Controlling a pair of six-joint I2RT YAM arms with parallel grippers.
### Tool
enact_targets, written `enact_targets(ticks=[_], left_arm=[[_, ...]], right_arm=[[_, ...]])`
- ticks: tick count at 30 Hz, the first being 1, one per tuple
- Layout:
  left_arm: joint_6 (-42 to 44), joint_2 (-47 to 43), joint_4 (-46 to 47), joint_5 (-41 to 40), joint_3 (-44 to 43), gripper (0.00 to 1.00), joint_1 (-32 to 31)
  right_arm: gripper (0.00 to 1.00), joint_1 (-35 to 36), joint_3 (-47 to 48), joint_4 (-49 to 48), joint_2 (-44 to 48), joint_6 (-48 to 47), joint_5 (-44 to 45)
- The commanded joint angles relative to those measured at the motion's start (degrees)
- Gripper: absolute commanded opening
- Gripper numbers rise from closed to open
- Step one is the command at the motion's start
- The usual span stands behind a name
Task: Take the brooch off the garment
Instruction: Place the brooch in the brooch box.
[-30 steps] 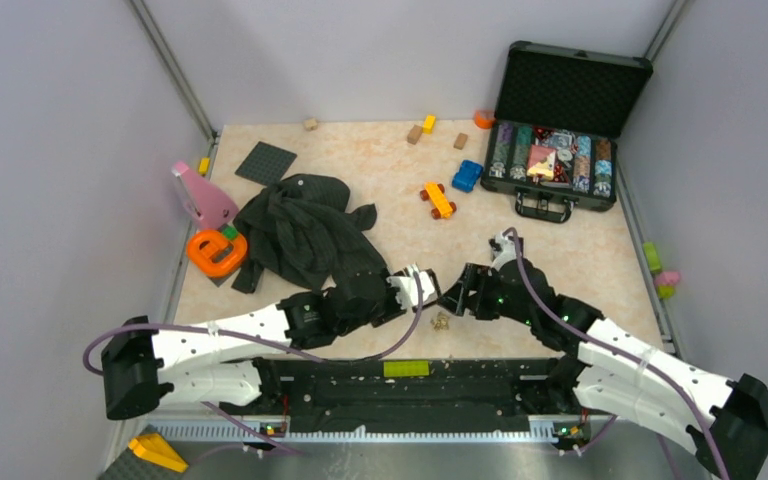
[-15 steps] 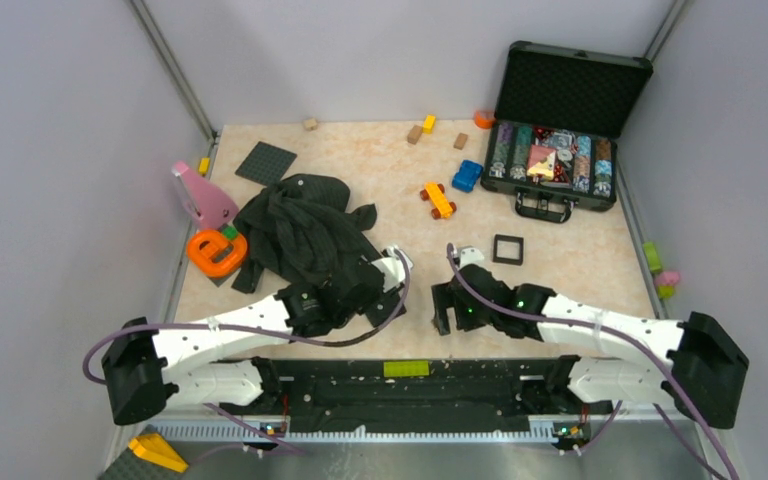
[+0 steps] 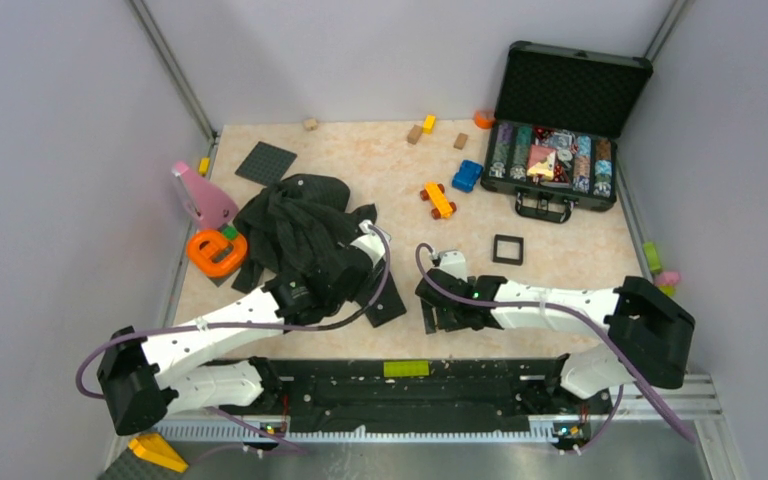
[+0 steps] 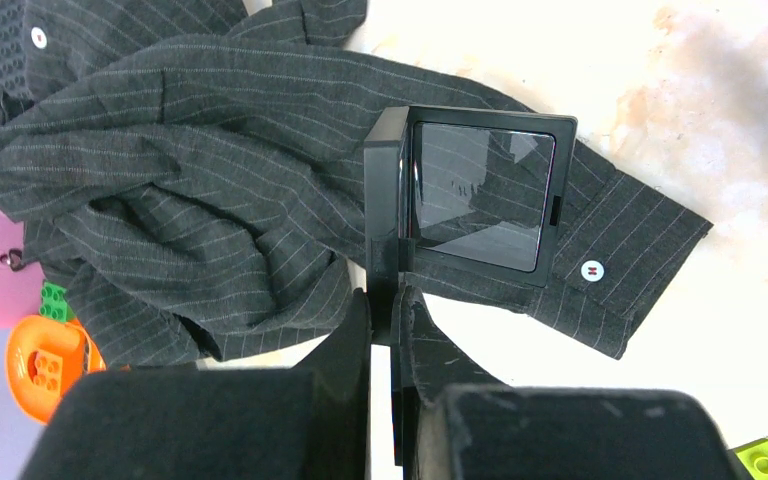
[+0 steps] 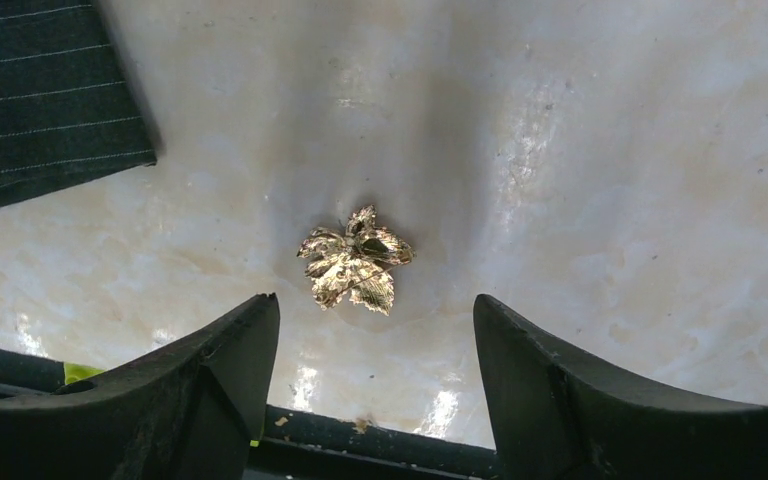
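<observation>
The brooch (image 5: 357, 258), a small gold leaf, lies alone on the marble tabletop, apart from the garment. My right gripper (image 5: 372, 300) is open, with one finger on each side just short of it; in the top view (image 3: 438, 305) it hides the brooch. The garment (image 3: 300, 225), a dark pinstriped shirt, lies crumpled at the left; its cuff (image 5: 40, 110) shows at the right wrist view's top left. My left gripper (image 4: 385, 300) is shut on a black square box (image 4: 480, 195) with a clear window, held over the shirt's buttoned cuff (image 4: 600, 270). In the top view the left gripper (image 3: 365, 268) is at the shirt's near edge.
An open black case of poker chips (image 3: 555, 160) stands at the back right. A black square frame (image 3: 507, 249) lies right of centre. An orange toy car (image 3: 438, 200), blue toy (image 3: 467, 176), pink piece (image 3: 200, 195), orange ring (image 3: 217, 250) and dark baseplate (image 3: 265, 162) surround the shirt.
The two grippers have parted. The left one drew back up-left to the shirt with the box. The right one came down over the brooch, uncovering the black square frame.
</observation>
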State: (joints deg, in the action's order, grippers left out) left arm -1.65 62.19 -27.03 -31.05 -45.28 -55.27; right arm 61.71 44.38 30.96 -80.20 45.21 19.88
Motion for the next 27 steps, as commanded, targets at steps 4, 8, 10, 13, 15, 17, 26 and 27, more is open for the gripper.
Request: enact_targets(ticks=[4,8,10,13,15,17,26,27], left_arm=[[-3.91,0.68,-0.77,-0.76,-2.93,0.0,1.26],[-3.71,1.24,-0.76,0.12,-3.19,0.0,1.39],[-3.61,1.42,-0.68,0.52,-3.15,0.0,1.39],[-3.38,1.57,-0.51,0.82,-3.17,0.0,1.43],[-3.3,1.61,-0.4,1.11,-3.14,0.0,1.48],[-3.2,1.57,-0.4,1.15,-3.21,0.0,1.48],[-3.03,0.83,-0.31,1.43,-2.91,0.0,1.48],[-3.07,0.78,-0.31,1.43,-2.89,0.0,1.45]], right_arm=[[0.67,1.49,3.45,0.78,-3.7,7.08,3.65],[0.65,1.51,2.34,-0.7,-4.43,7.82,2.84],[0.64,1.55,1.97,-1.46,-4.87,7.93,2.5],[0.62,1.56,2.66,-1.59,-6.25,7.71,2.23],[0.61,1.51,3.32,-1.17,-7.53,7.38,2.24],[0.59,1.63,3.91,-0.12,-8.62,7.35,2.54],[0.44,1.78,2.94,-1.3,-8.66,7.68,1.19],[0.42,1.79,2.72,-1.84,-8.08,7.92,1.06]])
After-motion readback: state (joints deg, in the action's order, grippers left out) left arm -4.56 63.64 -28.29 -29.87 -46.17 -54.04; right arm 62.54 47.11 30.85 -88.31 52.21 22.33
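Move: Just below the right fingers lies the brooch, about 3 cm down, 1 cm ahead and 1 cm left of the hand. The garment's cuff rests roughly 12 cm left and 5 cm ahead; the black frame is some 12 cm right and 15 cm ahead, the green brick about 8 cm left and 9 cm back. From the left hand, already holding the open box, the brooch is around 18 cm right, 6 cm back and 14 cm below. Sinking about 2 cm onto the brooch and easing slightly left, the right hand turns a few degrees clockwise while its wide-open fingers close from both sides, faster towards the end, until the tips reach the outer leaves at about half opening. The left hand stays nearly still and keeps its hold on the open box. ##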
